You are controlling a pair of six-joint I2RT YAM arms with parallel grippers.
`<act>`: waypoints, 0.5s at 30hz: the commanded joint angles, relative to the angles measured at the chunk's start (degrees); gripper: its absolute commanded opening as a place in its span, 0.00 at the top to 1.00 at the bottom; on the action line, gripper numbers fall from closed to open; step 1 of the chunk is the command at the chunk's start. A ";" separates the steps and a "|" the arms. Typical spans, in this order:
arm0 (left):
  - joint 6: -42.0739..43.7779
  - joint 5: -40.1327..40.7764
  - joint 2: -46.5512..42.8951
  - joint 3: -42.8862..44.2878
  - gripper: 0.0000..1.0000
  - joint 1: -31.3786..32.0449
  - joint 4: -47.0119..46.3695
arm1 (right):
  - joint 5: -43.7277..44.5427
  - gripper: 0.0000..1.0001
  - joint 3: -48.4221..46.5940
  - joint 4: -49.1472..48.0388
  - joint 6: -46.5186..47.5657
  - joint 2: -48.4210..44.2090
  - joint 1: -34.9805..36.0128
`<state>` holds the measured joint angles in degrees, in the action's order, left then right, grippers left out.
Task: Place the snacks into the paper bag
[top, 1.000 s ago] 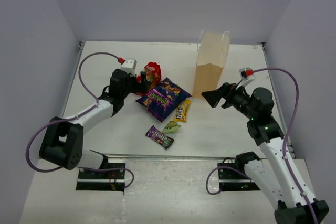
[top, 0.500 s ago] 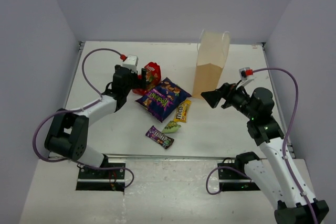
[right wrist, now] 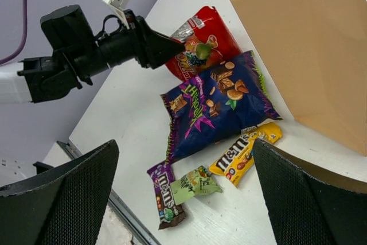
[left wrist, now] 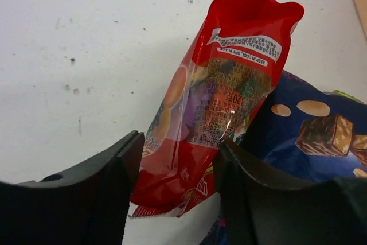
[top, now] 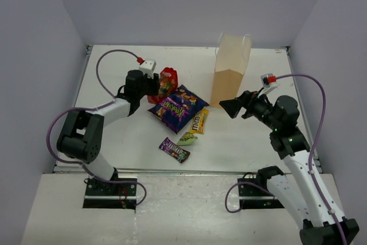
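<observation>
My left gripper [left wrist: 179, 162] has closed its fingers against both sides of the red crinkly bag [left wrist: 223, 84], which lies on the table at the back left [top: 167, 80]. The large purple chip bag [top: 176, 107] lies right beside it, partly under the red bag's edge. In front of it are the yellow M&M's pack [top: 198, 121], the small green packet [top: 187, 139] and the dark purple candy bar [top: 174, 149]. The tan paper bag [top: 231, 70] stands upright at the back right. My right gripper [top: 229, 107] hovers open and empty beside the bag's base, facing the snacks [right wrist: 215, 104].
Table edges run along the near side [top: 189, 171] and the left side [top: 77, 96]. Purple cables arc over both arms. The walls enclose the table on three sides.
My left arm has pushed forward to the red bag and its jaws have narrowed from wide open onto the bag. The right arm and the other snacks have stayed still.
</observation>
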<state>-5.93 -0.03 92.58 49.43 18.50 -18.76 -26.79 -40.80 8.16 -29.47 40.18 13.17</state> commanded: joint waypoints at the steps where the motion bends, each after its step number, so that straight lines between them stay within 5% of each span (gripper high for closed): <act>1: -0.65 -10.94 3.56 4.17 0.51 -1.19 -0.49 | -0.99 0.01 -0.78 -1.13 0.56 0.16 0.10; 5: -0.75 -18.31 6.65 7.87 1.00 -1.45 3.90 | -0.81 0.01 -0.95 -0.78 0.56 0.07 0.10; 15: -4.70 -18.51 -6.69 5.68 1.00 -2.15 1.54 | 0.15 0.01 -1.92 0.10 0.30 -0.54 0.10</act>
<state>-8.08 -15.29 94.39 54.33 16.45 -13.37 -26.65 -40.80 8.29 -29.45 40.10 13.17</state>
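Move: The left hand's half-closed fingers already straddle the near part of the red snack bag, whose middle lies about 4 cm ahead, 4 cm right and 3 cm below. The blue snack bag is about 9 cm right and 6 cm back, and the paper bag stands some 27 cm right, roughly level. From the idle right hand, the red snack bag is about 21 cm ahead, 24 cm left and 20 cm lower. Left hand swings about 3.5 cm right, pinching the red snack bag's near part, then eases back and slightly up. ##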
